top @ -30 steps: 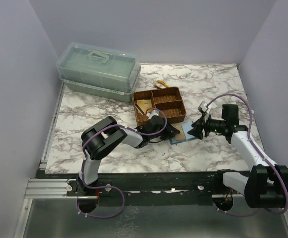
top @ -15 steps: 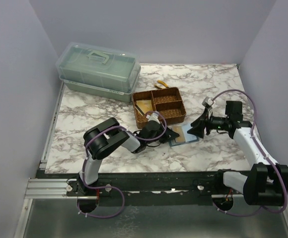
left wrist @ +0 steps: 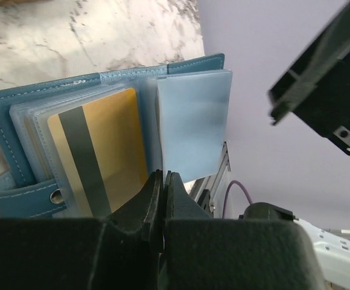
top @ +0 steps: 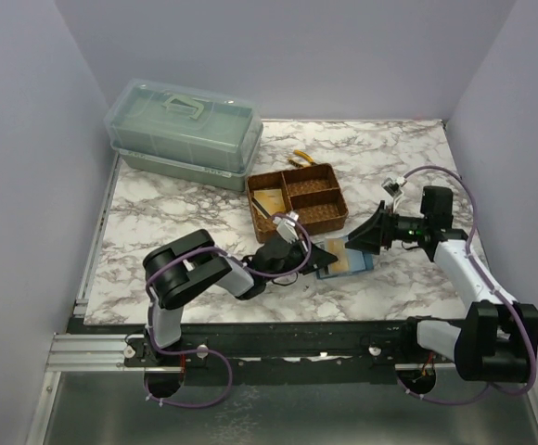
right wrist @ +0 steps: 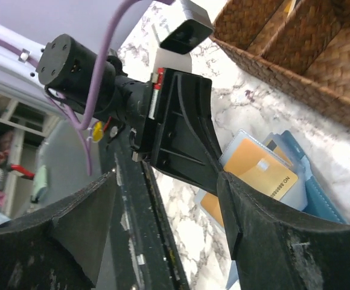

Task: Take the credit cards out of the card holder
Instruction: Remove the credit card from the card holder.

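The teal-blue card holder lies open in front of the woven tray. Its clear sleeves fan out in the left wrist view, where the card holder shows a gold credit card with a dark stripe beside a pale sleeve. My left gripper is shut, its tips pinched at the sleeves' near edge. My right gripper hovers open just right of the holder. In the right wrist view a gold credit card with printed numbers sits in a lifted sleeve beyond the open right gripper.
A brown woven three-compartment tray stands behind the holder, also seen as the tray in the right wrist view. Yellow-handled pliers lie behind it. A green lidded storage box fills the back left. Walls close both sides.
My left gripper has shut at the holder's sleeves and shifted slightly nearer and right. My right gripper has opened wider and moved its tips a little left toward the holder.
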Tool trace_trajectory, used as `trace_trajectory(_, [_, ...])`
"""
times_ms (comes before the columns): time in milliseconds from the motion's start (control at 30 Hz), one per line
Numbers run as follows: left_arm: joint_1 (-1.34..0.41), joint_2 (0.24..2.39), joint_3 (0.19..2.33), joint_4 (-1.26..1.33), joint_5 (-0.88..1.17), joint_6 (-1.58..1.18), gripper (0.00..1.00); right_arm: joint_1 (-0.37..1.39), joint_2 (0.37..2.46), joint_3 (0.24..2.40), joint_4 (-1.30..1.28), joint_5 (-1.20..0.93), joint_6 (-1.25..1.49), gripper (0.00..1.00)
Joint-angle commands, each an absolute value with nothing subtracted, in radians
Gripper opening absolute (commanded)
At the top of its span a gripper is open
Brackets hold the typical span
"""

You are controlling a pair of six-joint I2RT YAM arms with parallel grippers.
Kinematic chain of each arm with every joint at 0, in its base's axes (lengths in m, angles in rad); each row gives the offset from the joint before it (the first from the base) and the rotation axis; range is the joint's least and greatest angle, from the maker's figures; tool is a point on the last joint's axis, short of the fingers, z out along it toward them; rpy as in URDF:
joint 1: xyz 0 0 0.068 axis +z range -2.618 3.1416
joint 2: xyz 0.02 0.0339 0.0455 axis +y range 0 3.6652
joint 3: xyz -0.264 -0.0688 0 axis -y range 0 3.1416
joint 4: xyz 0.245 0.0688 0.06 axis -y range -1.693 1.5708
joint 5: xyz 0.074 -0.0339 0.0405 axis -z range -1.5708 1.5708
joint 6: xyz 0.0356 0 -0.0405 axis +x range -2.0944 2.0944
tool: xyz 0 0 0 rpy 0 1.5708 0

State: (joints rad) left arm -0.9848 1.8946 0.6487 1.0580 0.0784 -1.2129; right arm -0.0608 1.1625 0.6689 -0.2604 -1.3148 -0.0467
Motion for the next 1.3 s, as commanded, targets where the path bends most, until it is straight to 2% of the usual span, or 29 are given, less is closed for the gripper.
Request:
trace_trajectory(0, [-1.018, 1.842, 0.634, 1.184, 0.01, -1.148, 0.0, -0.066, 1.196, 0.629, -0.179, -1.366, 0.105, 0.76])
trace_trajectory(133, [-1.021, 1.828, 0.635, 1.187, -0.038, -1.13, 0.0, -0.065, 1.234, 0.615, -0.169, -1.375, 0.131, 0.77])
trace_trajectory(433, [-1.022, 1.774, 0.641, 1.181, -0.099, -1.092, 0.0, -0.065, 1.25, 0.621, -0.178, -1.245, 0.161, 0.76])
trace_trajectory(1267, [-1.023, 1.718, 0.677, 1.239, 0.088, -1.019, 0.0, -0.112, 1.169, 0.597, -0.098, -1.339, 0.205, 0.76])
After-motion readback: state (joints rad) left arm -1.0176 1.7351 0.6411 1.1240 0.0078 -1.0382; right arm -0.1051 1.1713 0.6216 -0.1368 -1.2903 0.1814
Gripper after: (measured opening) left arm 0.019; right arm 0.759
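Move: The left gripper already pinches a sleeve page of the open card holder; the gold credit card lies about 5 cm to its right, 3 cm ahead and 2 cm lower. The holder's middle is about 8 cm to its right, 2 cm ahead and 4 cm lower, the basket some 20 cm ahead, 5 cm left and 6 cm lower. From the open right gripper, the card lies about 5 cm left, level fore and aft, and 10 cm below; the basket is 17 cm ahead, 15 cm left and 15 cm lower. Keep the left fingers shut on the sleeve page and raise them about 8 cm, tilting the fingertips up and rolling the wrist, to bring the card up towards the right gripper. Hold the right fingers wide open, sink that gripper about 2.5 cm while rolling it some 15 degrees about its fingers, then bring it back up about 2 cm, easing slightly forward and right. ##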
